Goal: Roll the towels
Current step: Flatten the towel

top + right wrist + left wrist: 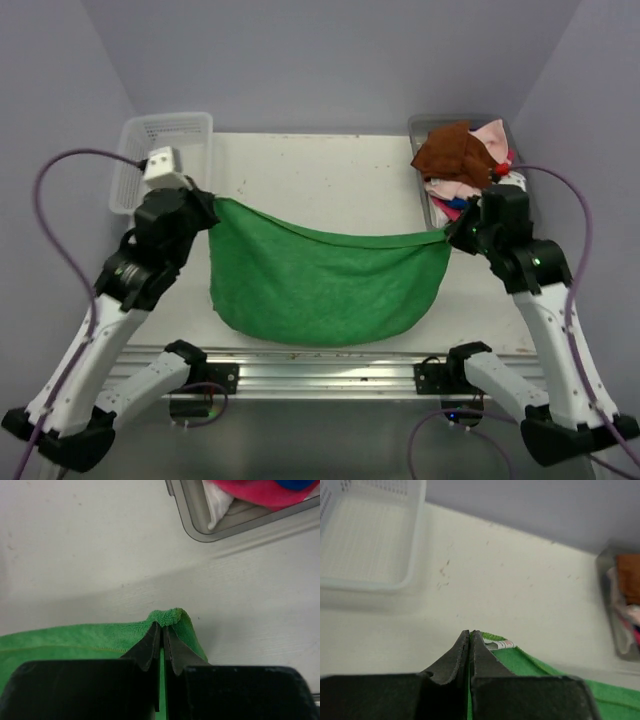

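A bright green towel (320, 285) hangs stretched between both arms above the table, sagging in a wide curve toward the near edge. My left gripper (207, 207) is shut on its left corner; in the left wrist view the gripper (470, 633) pinches the green towel (535, 662) beside a white label (501, 644). My right gripper (452, 233) is shut on the right corner, and in the right wrist view a bunched tip of the green towel (167, 616) pokes out past the gripper (161, 626). More towels, rust brown (450, 152), pale pink (492, 135) and magenta (260, 492), lie in the tray.
A white mesh basket (160, 135) stands at the back left of the table (310, 170). The clear grey tray (424, 128) sits at the back right, close to my right arm. Violet walls close in the back and both sides.
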`<state>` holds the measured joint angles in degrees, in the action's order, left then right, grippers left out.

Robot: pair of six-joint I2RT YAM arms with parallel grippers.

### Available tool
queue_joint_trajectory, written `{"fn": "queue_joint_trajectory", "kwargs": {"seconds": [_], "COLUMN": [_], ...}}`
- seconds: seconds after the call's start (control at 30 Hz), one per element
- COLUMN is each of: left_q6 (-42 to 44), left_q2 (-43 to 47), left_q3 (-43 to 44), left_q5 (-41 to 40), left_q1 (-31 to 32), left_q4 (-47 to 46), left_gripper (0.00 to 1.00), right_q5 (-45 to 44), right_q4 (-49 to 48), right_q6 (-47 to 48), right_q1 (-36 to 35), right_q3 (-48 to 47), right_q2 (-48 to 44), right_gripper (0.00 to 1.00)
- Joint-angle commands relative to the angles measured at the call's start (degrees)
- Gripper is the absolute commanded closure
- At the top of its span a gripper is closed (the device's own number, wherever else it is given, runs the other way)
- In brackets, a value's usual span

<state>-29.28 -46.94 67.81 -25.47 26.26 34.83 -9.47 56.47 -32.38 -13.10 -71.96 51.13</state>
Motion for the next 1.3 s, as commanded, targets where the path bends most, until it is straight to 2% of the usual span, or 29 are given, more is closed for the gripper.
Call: {"fn": "queue_joint_trajectory", "kwargs": {"seconds": [0.0,0.03,0.1,0.17,0.37,0.47,0.6,0.87,1.27], "left_q6": [2.02,1.94,1.07,1.06,1.59,1.07,0.89,4.49,4.76], "left_q2": [-10.67,-13.5,-21.56,-25.47,-38.38,-40.07,-37.01,-22.43,-8.8], "left_q3": [-6.19,-7.85,-8.75,-9.71,-5.24,-4.97,-5.5,1.0,5.31], "left_q5": [-3.45,-2.48,4.8,8.32,11.49,12.72,14.31,18.17,20.64], "left_q1": [-0.94,-1.82,-6.55,-9.98,-15.09,-16.59,-17.82,-18.09,-18.09], "left_q4": [-5.63,-6.95,-11.7,-16.69,-17.69,-17.34,-17.08,-11.81,-6.09], "left_gripper": [1.0,1.0,1.0,1.0,1.0,1.0,1.0,1.0,1.0], "right_q5": [-1.86,-1.51,-2.39,-4.22,-5.12,-4.42,-3.18,-2.57,-0.81], "right_q4": [-13.63,-15.49,-19.18,-21.48,-25.09,-25.35,-24.4,-19.38,-11.21], "right_q6": [0.3,0.56,0.65,0.83,1.71,1.45,1.44,3.29,3.64], "right_q1": [0.1,0.1,0.1,0.1,0.1,0.1,0.1,0.1,0.1], "right_q3": [4.72,5.77,5.26,4.38,-0.1,-1.42,-2.04,-4.85,-8.19], "right_q2": [9.13,12.55,22.04,29.33,40.26,42.91,40.54,23.34,8.91], "right_gripper": [1.0,1.0,1.0,1.0,1.0,1.0,1.0,1.0,1.0]}}
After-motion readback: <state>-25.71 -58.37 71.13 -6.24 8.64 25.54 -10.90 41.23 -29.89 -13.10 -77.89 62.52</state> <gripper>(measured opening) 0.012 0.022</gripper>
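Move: Both hands hold the green towel's upper corners, pinched. Its middle hangs some 25 cm right, 9 cm back and 15 cm below the left hand; from the right hand it is about 27 cm left, 6 cm back and 10 cm lower. The white basket lies roughly 20 cm left, 28 cm ahead and 32 cm below the left hand; the towel bin about 15 cm right, 28 cm ahead and 22 cm below the right hand. Both hands, still pinching the towel, whip down 20–25 cm and forward about 13, then back up, drawing back slightly. ##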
